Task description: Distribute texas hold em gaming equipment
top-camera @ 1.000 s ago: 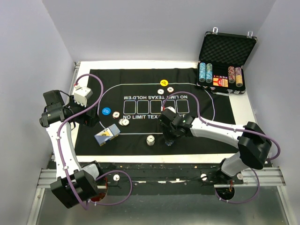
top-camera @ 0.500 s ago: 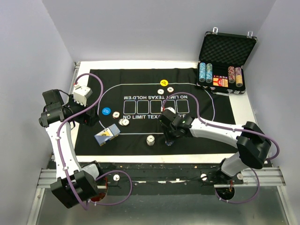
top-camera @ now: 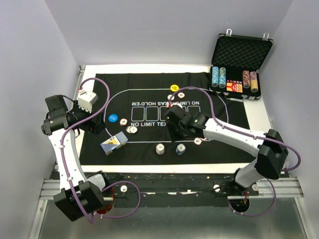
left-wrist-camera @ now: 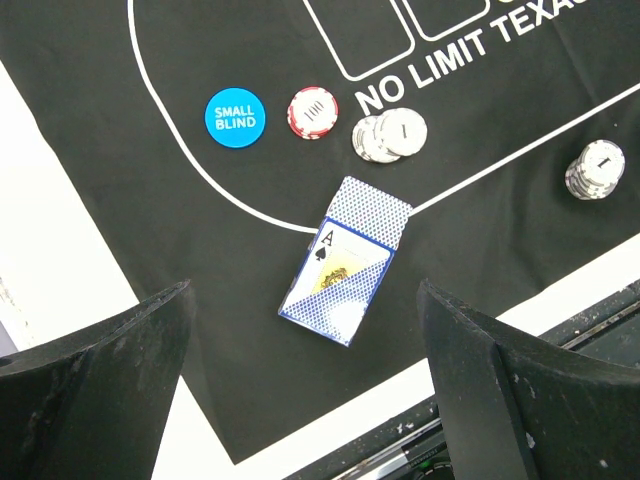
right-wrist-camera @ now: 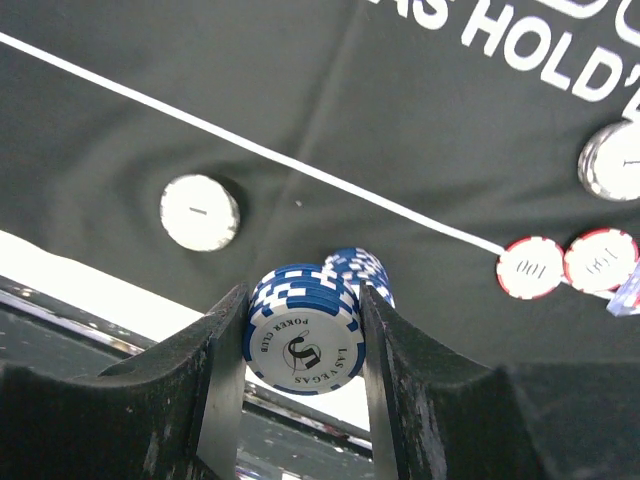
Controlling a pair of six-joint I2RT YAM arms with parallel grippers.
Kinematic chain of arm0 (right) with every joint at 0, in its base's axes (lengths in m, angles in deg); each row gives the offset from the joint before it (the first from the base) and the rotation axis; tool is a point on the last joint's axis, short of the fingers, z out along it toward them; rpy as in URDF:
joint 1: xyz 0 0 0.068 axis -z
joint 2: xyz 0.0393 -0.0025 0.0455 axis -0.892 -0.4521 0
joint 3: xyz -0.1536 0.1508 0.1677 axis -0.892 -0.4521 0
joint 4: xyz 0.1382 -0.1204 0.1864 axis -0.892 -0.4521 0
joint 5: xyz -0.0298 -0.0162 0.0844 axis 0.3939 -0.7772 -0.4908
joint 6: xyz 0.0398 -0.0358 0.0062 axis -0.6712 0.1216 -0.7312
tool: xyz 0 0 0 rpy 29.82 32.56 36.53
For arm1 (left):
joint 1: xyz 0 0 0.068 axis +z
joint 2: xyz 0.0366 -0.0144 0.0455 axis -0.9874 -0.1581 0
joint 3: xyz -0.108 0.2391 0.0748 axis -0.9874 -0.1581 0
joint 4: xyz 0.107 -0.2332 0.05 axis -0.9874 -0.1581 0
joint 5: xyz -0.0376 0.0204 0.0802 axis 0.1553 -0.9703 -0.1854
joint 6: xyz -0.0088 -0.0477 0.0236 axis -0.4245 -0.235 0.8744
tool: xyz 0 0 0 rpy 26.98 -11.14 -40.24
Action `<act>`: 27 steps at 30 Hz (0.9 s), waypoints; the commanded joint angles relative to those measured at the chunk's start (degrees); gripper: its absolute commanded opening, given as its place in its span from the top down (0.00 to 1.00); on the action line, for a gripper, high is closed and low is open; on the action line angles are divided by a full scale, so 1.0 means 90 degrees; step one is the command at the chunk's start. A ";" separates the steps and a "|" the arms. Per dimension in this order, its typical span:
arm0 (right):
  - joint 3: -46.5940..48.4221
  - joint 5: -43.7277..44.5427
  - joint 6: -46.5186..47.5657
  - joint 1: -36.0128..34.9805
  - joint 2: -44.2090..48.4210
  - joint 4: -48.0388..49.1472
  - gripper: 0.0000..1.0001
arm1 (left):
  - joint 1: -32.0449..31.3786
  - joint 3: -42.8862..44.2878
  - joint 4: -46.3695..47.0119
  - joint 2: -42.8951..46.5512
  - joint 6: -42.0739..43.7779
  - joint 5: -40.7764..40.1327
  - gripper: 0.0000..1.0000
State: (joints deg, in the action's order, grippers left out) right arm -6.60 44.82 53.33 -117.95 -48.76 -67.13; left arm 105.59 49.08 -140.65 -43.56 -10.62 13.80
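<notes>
My right gripper point(right-wrist-camera: 303, 300) is shut on a short stack of blue-and-white poker chips point(right-wrist-camera: 303, 335), held above the mat. Just behind it a second blue stack point(right-wrist-camera: 362, 268) stands on the black felt point(top-camera: 180, 148). In the top view the right gripper point(top-camera: 175, 136) hangs over the mat's near middle. My left gripper point(left-wrist-camera: 304, 300) is open and high above the blue card box point(left-wrist-camera: 345, 260), touching nothing. Beside the box lie the blue small-blind disc point(left-wrist-camera: 235, 117), a red chip point(left-wrist-camera: 312, 112) and white chips point(left-wrist-camera: 390, 135).
An open black case point(top-camera: 241, 55) with chip stacks stands at the far right. A white chip stack point(top-camera: 160, 148) and red chips point(top-camera: 198, 141) lie near the mat's front line. A yellow disc point(top-camera: 174, 87) lies farther back. The table's near edge runs just below the mat.
The right gripper closed a little on the blue chips and rose back and left with the upper ones. A blue stack stayed on the mat and the red chips came into view. The left arm kept still.
</notes>
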 commanded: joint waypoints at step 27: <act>0.5302 -0.0949 0.1200 -0.0646 -0.5231 0.0107 0.64 | 0.0040 -0.0108 0.0257 0.0037 -0.0222 0.0060 0.01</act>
State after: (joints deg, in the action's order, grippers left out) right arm 38.44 38.15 63.45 -122.67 -94.24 -65.36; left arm 105.59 48.75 -139.12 -43.56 -12.61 13.84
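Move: The right hand, holding blue chips a little above the remaining blue stack, is bound for a place beside the loose white chips, which lie about 22 cm to its left, 9 cm ahead and 9 cm below. The red chip is some 26 cm left and 13 cm ahead, the card box 31 cm left and 2 cm ahead, and the white stack 8 cm left and 2 cm back. From the left hand, those white chips are roughly 10 cm ahead, 10 cm to the right and 17 cm down. Keeping its pinch on the little stack of blue chips, the right hand sweeps some 19 cm left, passing over the mat beyond the white stack, first rising a couple of centimetres and going out about 8 cm, then sinking about 10 cm from its highest point. It turns roughly 15 degrees counter-clockwise on the way and eases back 1 to 2 cm at the end, slowing low over the mat just to the right and near side of the loose white chips, fingers still shut on the blue ones. ##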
